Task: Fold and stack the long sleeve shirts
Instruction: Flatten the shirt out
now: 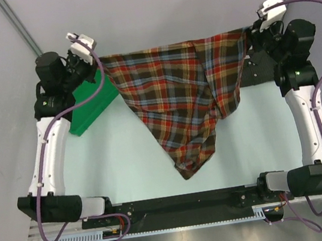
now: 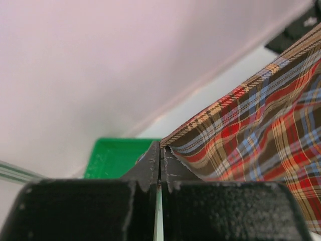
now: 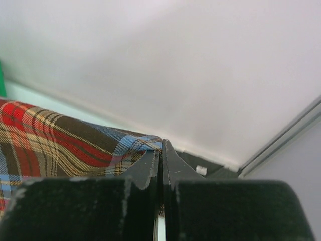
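A red, brown and navy plaid long sleeve shirt (image 1: 172,94) hangs spread between my two raised grippers, and its lower part droops to a point over the pale table (image 1: 119,163). At the shirt's upper left corner is my left gripper (image 1: 99,62), shut on the cloth. In the left wrist view the hem of the plaid shirt (image 2: 261,130) runs out from the tip of the closed left gripper (image 2: 161,150). My right gripper (image 1: 249,34) is shut on the upper right corner. There the plaid shirt (image 3: 50,135) bunches at the tip of the right gripper (image 3: 161,148).
A green plastic tray (image 1: 90,110) lies at the far left of the table, partly under the left arm, and the green tray (image 2: 120,155) shows again behind the left jaws. White walls close in the back and sides. Both arm bases sit along the near black rail (image 1: 186,204).
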Tool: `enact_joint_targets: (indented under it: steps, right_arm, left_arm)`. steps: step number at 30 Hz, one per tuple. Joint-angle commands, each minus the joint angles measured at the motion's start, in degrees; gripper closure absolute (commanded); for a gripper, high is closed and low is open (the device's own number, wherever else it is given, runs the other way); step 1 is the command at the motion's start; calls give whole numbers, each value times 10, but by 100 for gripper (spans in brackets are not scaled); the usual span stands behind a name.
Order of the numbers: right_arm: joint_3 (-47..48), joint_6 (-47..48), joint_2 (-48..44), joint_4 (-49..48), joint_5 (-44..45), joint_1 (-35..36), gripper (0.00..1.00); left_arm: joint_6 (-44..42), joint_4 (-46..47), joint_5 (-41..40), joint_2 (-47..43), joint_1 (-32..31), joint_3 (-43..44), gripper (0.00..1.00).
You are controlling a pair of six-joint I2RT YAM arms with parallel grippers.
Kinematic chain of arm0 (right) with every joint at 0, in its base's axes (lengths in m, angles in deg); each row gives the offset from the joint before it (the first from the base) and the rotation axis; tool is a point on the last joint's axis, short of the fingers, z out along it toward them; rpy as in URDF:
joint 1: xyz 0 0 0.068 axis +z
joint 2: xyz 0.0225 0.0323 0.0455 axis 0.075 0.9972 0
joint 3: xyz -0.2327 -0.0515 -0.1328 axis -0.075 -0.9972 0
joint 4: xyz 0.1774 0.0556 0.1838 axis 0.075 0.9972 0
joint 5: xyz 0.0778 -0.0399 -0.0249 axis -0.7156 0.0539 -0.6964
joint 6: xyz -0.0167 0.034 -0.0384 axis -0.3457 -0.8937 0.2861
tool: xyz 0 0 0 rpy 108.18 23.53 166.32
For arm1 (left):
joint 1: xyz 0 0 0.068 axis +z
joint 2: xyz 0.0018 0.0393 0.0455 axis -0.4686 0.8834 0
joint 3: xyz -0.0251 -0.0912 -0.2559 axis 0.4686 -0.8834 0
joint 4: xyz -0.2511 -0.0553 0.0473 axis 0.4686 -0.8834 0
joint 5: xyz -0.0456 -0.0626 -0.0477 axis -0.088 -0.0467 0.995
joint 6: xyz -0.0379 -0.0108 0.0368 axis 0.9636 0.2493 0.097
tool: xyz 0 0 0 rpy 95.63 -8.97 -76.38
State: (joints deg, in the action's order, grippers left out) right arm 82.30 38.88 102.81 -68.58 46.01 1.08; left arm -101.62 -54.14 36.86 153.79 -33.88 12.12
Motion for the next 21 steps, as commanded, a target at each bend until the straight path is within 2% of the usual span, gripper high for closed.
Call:
enact_joint_targets:
  steps: [1, 5, 11, 16, 21]
  right_arm:
    - [66, -10, -27, -85, 74, -9, 100]
    - [83, 4, -76, -91, 129, -9, 100]
    - [105, 43, -173, -79, 267, -9, 100]
    - [115, 97, -254, -75, 275, -9, 100]
    - [187, 123, -251, -57, 255, -10, 100]
  left_arm:
    - [23, 43, -60, -58, 0, 46, 100]
    - [-22, 74, -86, -137, -27, 34, 100]
    - [-74, 76, -157, -219, -74, 35, 100]
    - [-70, 72, -194, -284, -87, 50, 100]
    - [-57, 67, -192, -315, -87, 80, 100]
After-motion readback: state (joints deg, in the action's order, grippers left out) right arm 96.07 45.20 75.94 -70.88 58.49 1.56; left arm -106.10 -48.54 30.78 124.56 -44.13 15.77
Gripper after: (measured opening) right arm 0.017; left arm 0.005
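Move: Between the two hands, the plaid shirt hangs from its pinched upper edge; its middle is about 24 cm right of the left hand, 8 cm back and 18 cm down, and as far to the right hand's left, 8 cm back and 20 down. Its lower end trails on the table, some 31 cm back and 25 cm right of the left hand. The green bin lies 6 cm ahead and 18 cm left of that hand; the folded dark shirt 9 cm ahead and 10 cm right of the right hand. Keeping their pinch on the shirt's two upper corners, both hands sweep it swiftly up and back towards the robot, rising first and then pulling back as well. The left travels about 22 cm back and 21 cm up, the right a little farther each way, while both wrists tip the fingers upward some 40 degrees; the right hand also swings somewhat clockwise. ##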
